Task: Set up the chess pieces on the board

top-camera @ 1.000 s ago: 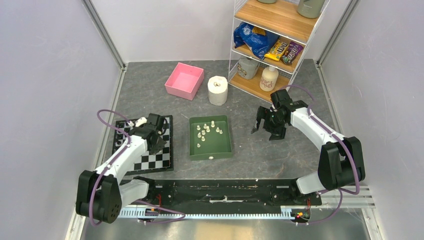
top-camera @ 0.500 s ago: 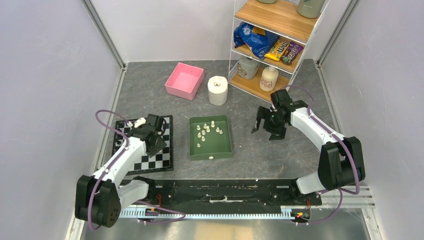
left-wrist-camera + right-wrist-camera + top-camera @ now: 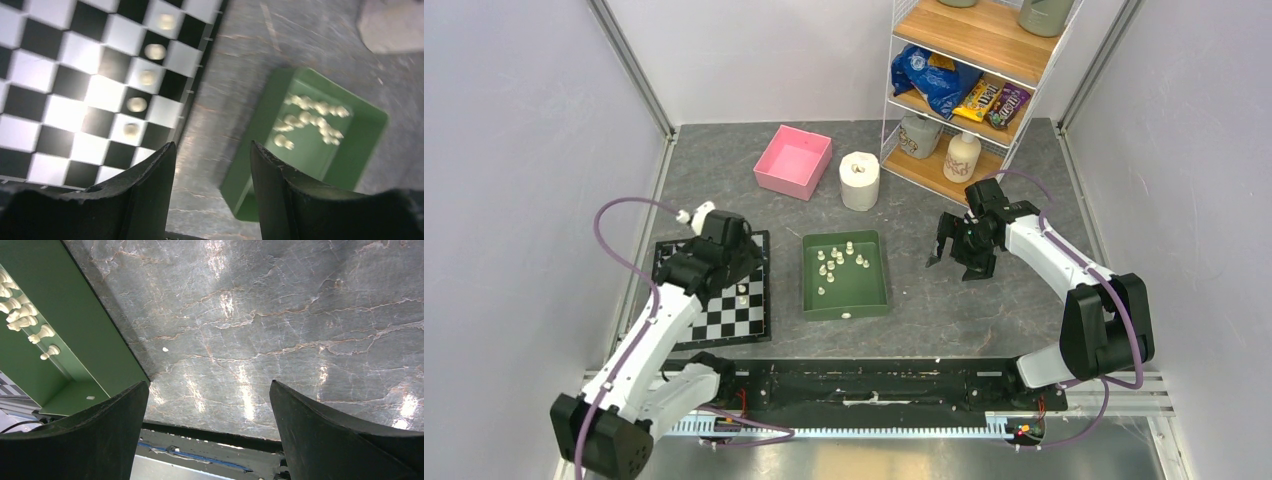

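The board (image 3: pixel 686 326) lies flat at the left, and a file of several cream chess pieces (image 3: pixel 136 104) stands on the second column in from its right-hand edge. Several more chess pieces (image 3: pixel 839 258) sit in the green tray (image 3: pixel 869 295) at the middle; the left wrist view shows that tray (image 3: pixel 260 165) blurred, with pieces (image 3: pixel 310 117) in it. My left gripper (image 3: pixel 742 268) hovers above the board's right edge, open and empty (image 3: pixel 212 145). Right of the tray, my right gripper (image 3: pixel 954 262) hangs wide open over bare table (image 3: pixel 209 385), with the tray wall (image 3: pixel 95 340) to its left.
A pink box (image 3: pixel 792 160) and a white paper roll (image 3: pixel 859 180) stand behind the tray. A wire shelf rack (image 3: pixel 894 80) with snack bags and bottles fills the back right. Grey walls close in both sides, and a black rail (image 3: pixel 874 385) runs along the near edge.
My left gripper has opened, risen off the board and swung back; a piece now shows on the square where it was. The right arm has not moved.
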You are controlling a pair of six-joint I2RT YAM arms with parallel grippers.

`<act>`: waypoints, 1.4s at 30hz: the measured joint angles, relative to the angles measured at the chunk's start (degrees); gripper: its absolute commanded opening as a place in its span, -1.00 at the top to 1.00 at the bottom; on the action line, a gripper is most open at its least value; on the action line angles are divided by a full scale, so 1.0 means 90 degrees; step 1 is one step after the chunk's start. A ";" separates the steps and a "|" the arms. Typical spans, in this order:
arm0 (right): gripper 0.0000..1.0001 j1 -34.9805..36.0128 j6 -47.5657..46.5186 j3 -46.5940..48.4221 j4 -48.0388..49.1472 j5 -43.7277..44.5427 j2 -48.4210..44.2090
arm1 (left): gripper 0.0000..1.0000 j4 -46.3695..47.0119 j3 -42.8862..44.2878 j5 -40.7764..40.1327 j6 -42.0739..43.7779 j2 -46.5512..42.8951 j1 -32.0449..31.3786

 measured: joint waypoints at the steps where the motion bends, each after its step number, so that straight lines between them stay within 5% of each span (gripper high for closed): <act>1: -0.98 0.0000 0.0000 0.0002 -0.0002 0.0000 0.0000 | -0.27 0.0073 0.0112 0.0010 0.0022 0.0107 -0.0221; 9: -0.98 0.0000 0.0024 0.0002 -0.0002 0.0000 0.0000 | -0.18 0.0843 0.2050 -0.0277 0.0359 0.2501 -0.2705; 15: -0.98 0.0000 0.0024 0.0000 -0.0010 0.0024 -0.0002 | 0.07 0.1377 0.2790 -0.0075 0.0457 0.4182 -0.3665; 42: -0.98 0.0000 -0.0002 -0.0039 -0.0012 0.0053 -0.0017 | 0.21 0.1214 0.3147 -0.0386 -0.2042 0.5855 -0.3769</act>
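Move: The near one of the two pawns standing close together by the tray's right side lies about 27 cm to the left hand's right, 6 cm ahead and some 12 cm below it. Its twin is roughly 1 cm farther out and 1 cm left of it; a tall piece stands 3 cm beyond and 4 cm left of it. The last pawn set on the board is 3 cm back and 3 cm left of the left hand. From the right hand the near pawn is about 24 cm left, 2 cm ahead, 6 cm down. Heading for the paired pawns in the green tray, the empty left hand sweeps some 26 cm right and about 5 cm forward off the chess board, first lifting over the tray's edge, then sinking to end about 8 cm lower than it began. The wrist swings clockwise, turns partly back and tips further down by about 10 degrees; the fingers narrow but stay open, touching nothing yet. ##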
